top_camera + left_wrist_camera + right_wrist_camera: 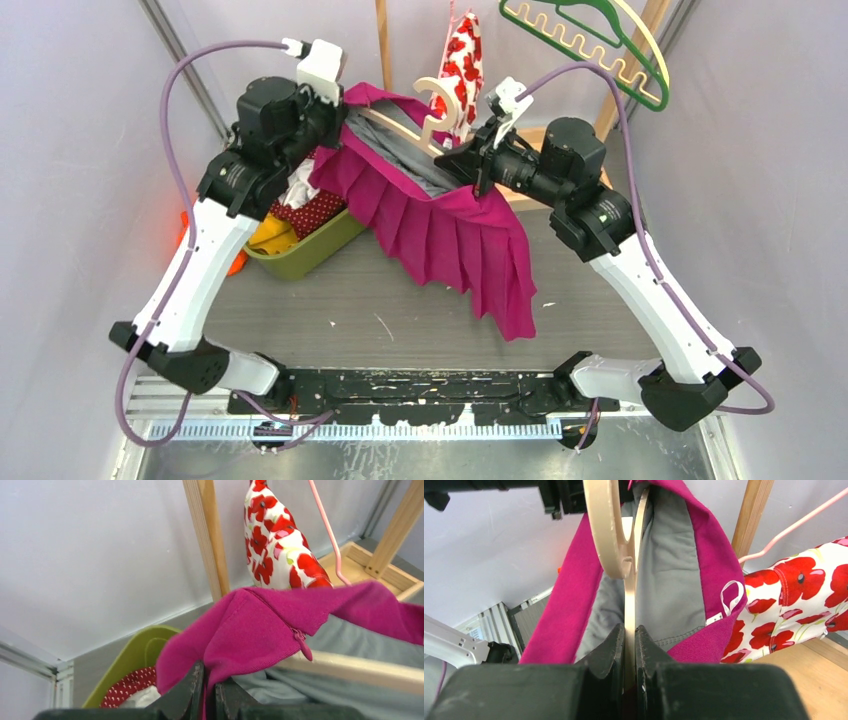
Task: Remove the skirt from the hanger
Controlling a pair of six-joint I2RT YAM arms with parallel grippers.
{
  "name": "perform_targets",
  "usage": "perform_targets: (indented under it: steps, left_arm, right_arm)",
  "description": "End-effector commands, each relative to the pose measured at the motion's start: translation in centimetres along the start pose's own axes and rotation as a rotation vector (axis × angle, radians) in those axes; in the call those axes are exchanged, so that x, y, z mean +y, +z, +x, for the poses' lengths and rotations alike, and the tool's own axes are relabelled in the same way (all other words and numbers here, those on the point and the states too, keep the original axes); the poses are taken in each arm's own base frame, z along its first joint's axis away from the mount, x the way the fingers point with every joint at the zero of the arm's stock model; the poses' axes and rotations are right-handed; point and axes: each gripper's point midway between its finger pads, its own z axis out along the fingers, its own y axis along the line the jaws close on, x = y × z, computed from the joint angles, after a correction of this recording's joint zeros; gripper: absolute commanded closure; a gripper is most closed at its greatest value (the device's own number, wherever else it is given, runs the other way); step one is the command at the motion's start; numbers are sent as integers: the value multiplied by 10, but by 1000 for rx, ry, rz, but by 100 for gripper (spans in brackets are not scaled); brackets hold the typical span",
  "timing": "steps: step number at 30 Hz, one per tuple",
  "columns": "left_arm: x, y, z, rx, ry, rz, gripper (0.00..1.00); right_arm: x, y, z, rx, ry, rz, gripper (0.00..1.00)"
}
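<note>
A magenta pleated skirt [455,235] with grey lining hangs over a pale wooden hanger [432,118], held up in mid-air between both arms. My left gripper [209,690] is shut on the skirt's waistband [260,630] at its left end, beside the zip. In the top view that gripper [335,125] sits at the skirt's upper left corner. My right gripper [630,642] is shut on the flat wooden hanger [629,587], with the skirt's lining [669,580] on either side. In the top view it [478,160] is at the hanger's right side.
An olive green bin [310,245] with red dotted and white cloth stands under the left arm. A poppy-print garment [465,60] hangs on a wooden rack [382,45] at the back, and a green hanger [600,45] hangs upper right. Grey walls close both sides.
</note>
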Motion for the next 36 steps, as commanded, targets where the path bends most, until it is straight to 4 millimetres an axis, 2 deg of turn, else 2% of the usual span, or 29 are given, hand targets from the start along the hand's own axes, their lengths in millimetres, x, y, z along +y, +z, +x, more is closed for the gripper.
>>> perform_targets:
  steps: [1,6,11,14,20,24,29,33,34,36]
  left_arm:
    - [42,6,-47,-94,70,-161,88]
    - [83,24,-57,-89,14,-190,88]
    - [115,39,-36,-36,-16,-212,87]
    - [122,53,-16,6,-50,-193,88]
    - [101,80,24,89,-100,-81,87]
    - [92,88,39,129,-121,-38,87]
    - [68,84,46,124,-176,70,87]
    - [57,72,51,144,-181,96,87]
    - [53,67,48,145,-180,102,87]
    - [45,47,31,116,-170,119,88]
  right_arm:
    - [26,-36,-62,-158,-110,-43,99]
    - [31,-54,-56,-135,-125,-35,99]
    - [32,-74,-62,-155,-153,0,99]
    - [37,-82,-68,-173,-165,-6,99]
    - [46,-90,-82,-217,-185,-33,99]
    - [52,-101,-94,-261,-192,-38,99]
    - [52,-100,-116,-360,-202,-29,100]
    - [50,-95,-136,-421,-203,-22,99]
    - [46,-93,-139,-436,-202,-4,99]
    - [34,-91,-150,-496,-205,60,99]
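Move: My left hand already pinches the left end of the skirt's waistband; the hanger's left end sits in it, about 4 cm to the right and 1 cm ahead. The basket lies some 8 cm ahead, 8 cm left and 36 cm below, the flowered skirt 15 cm ahead and 14 cm right. From my right hand, which grips the hanger, that left end is about 14 cm left and 10 cm ahead. Keeping hold of the waistband, my left hand pushes forward about 6 cm, rising slightly, then sinks some 11 cm towards the basket while its fingers tip down about 20 degrees. My right hand keeps its grip on the hanger and eases back and to the right, about 4 cm each, then lifts some 6 cm late on with its fingers tipping up, drawing the hanger away from my left hand. ##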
